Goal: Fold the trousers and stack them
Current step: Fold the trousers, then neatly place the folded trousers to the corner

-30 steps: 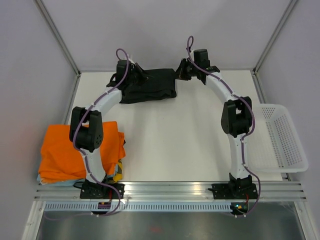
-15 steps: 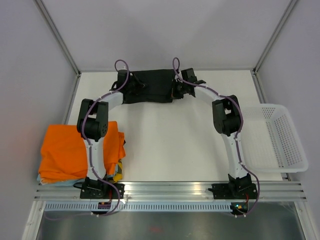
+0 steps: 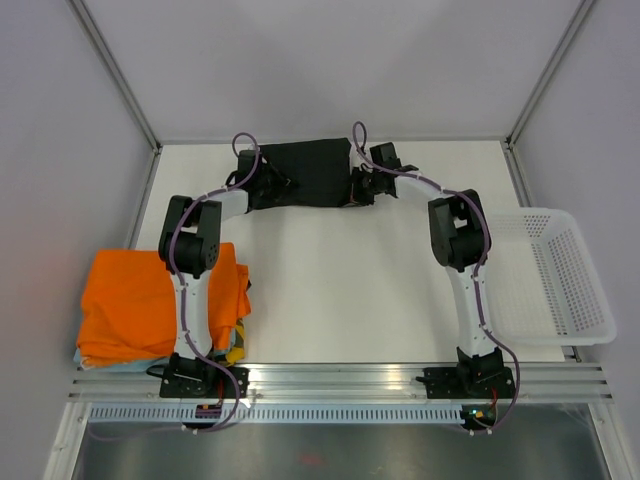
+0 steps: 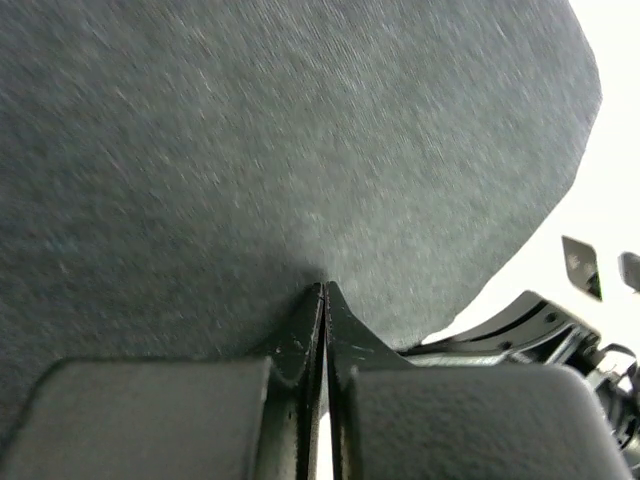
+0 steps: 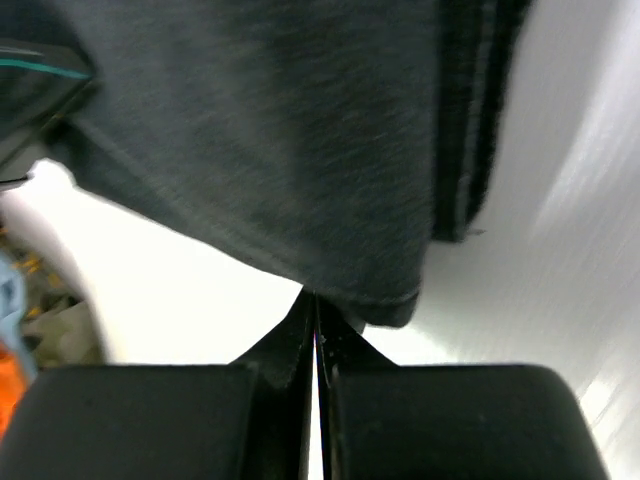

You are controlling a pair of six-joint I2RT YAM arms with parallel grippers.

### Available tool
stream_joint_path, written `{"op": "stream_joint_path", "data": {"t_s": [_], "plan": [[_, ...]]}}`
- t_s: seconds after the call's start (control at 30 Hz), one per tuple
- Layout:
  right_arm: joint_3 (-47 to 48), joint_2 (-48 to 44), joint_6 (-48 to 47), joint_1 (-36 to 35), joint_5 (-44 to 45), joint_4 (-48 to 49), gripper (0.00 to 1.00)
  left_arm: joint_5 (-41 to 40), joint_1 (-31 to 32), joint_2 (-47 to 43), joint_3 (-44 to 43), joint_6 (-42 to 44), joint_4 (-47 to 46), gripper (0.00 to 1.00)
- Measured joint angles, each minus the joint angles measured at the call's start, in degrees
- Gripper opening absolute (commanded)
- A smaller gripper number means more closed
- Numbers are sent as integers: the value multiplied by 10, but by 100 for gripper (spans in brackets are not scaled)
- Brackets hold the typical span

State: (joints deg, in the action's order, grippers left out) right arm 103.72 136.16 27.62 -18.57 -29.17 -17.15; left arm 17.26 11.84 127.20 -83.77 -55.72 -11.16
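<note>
The black trousers (image 3: pixel 305 172) lie as a folded bundle at the far middle of the table. My left gripper (image 3: pixel 272 184) is at the bundle's left side and my right gripper (image 3: pixel 360 188) at its right side. In the left wrist view the dark cloth of the trousers (image 4: pixel 300 130) fills the picture, and the left gripper (image 4: pixel 324 290) is shut with its tips pinched into the cloth. The right wrist view has a hemmed corner of the trousers (image 5: pixel 290 130) hanging above the white table, with the right gripper (image 5: pixel 315 298) shut on that edge.
A bright orange garment (image 3: pixel 150 300) tops a pile of folded clothes at the near left. A white mesh basket (image 3: pixel 555 275) sits off the right edge of the white table (image 3: pixel 350 290). Grey walls and metal posts close in the back and sides.
Both arms have come down and drawn in from the far edge. The right gripper has shut on the trousers' right edge, and the bundle now lies flatter and narrower.
</note>
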Motion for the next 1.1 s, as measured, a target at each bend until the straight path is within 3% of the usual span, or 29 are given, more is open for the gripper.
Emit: {"op": "stream_joint_path", "data": {"t_s": [0.03,0.1,0.17,0.2,0.27,0.3,0.33,0.4,0.6,0.83,1.1], "plan": [[5,-3,0,1,-7,-9,7,9,-1,-2,0,0,1,2],[18,-14,-3,2,-12,-23,30,24,-2,-15,3,4,15,4],[37,-33,-10,3,-12,-35,57,33,-2,-39,4,21,44,19],[47,-45,-13,4,-10,-38,62,37,-2,-55,3,35,64,35],[70,-65,-21,4,-8,-42,77,40,-3,-83,-14,70,109,55],[83,-76,-22,5,-7,-43,80,40,-4,-96,-32,89,131,62],[97,-83,-24,5,-6,-42,84,40,-7,-108,-52,109,151,78],[123,-90,-27,5,-4,-36,89,34,-14,-127,-94,149,180,98],[165,-61,-30,5,66,-47,95,-17,-66,-160,-159,231,246,100],[169,19,-26,8,145,-65,97,-50,-145,-102,-165,275,296,100],[173,72,23,10,143,-34,97,-56,-143,-6,-170,284,294,99]]}}
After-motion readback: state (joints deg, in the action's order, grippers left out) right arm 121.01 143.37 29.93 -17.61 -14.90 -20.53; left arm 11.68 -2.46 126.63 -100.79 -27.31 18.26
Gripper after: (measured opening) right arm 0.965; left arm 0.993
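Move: The folded trousers' left edge, where the left hand goes, has its middle about 14 cm to that hand's left, 3 cm ahead and 1 cm below. The right hand's goal, the middle of the right edge, lies some 8 cm ahead of it, 1 cm left and about level. The trousers' near right corner is just 1 cm left of the right hand and level with it. Both hands rise, open and descend over the trousers' ends: left hand 17 cm left, right 8 cm forward. ##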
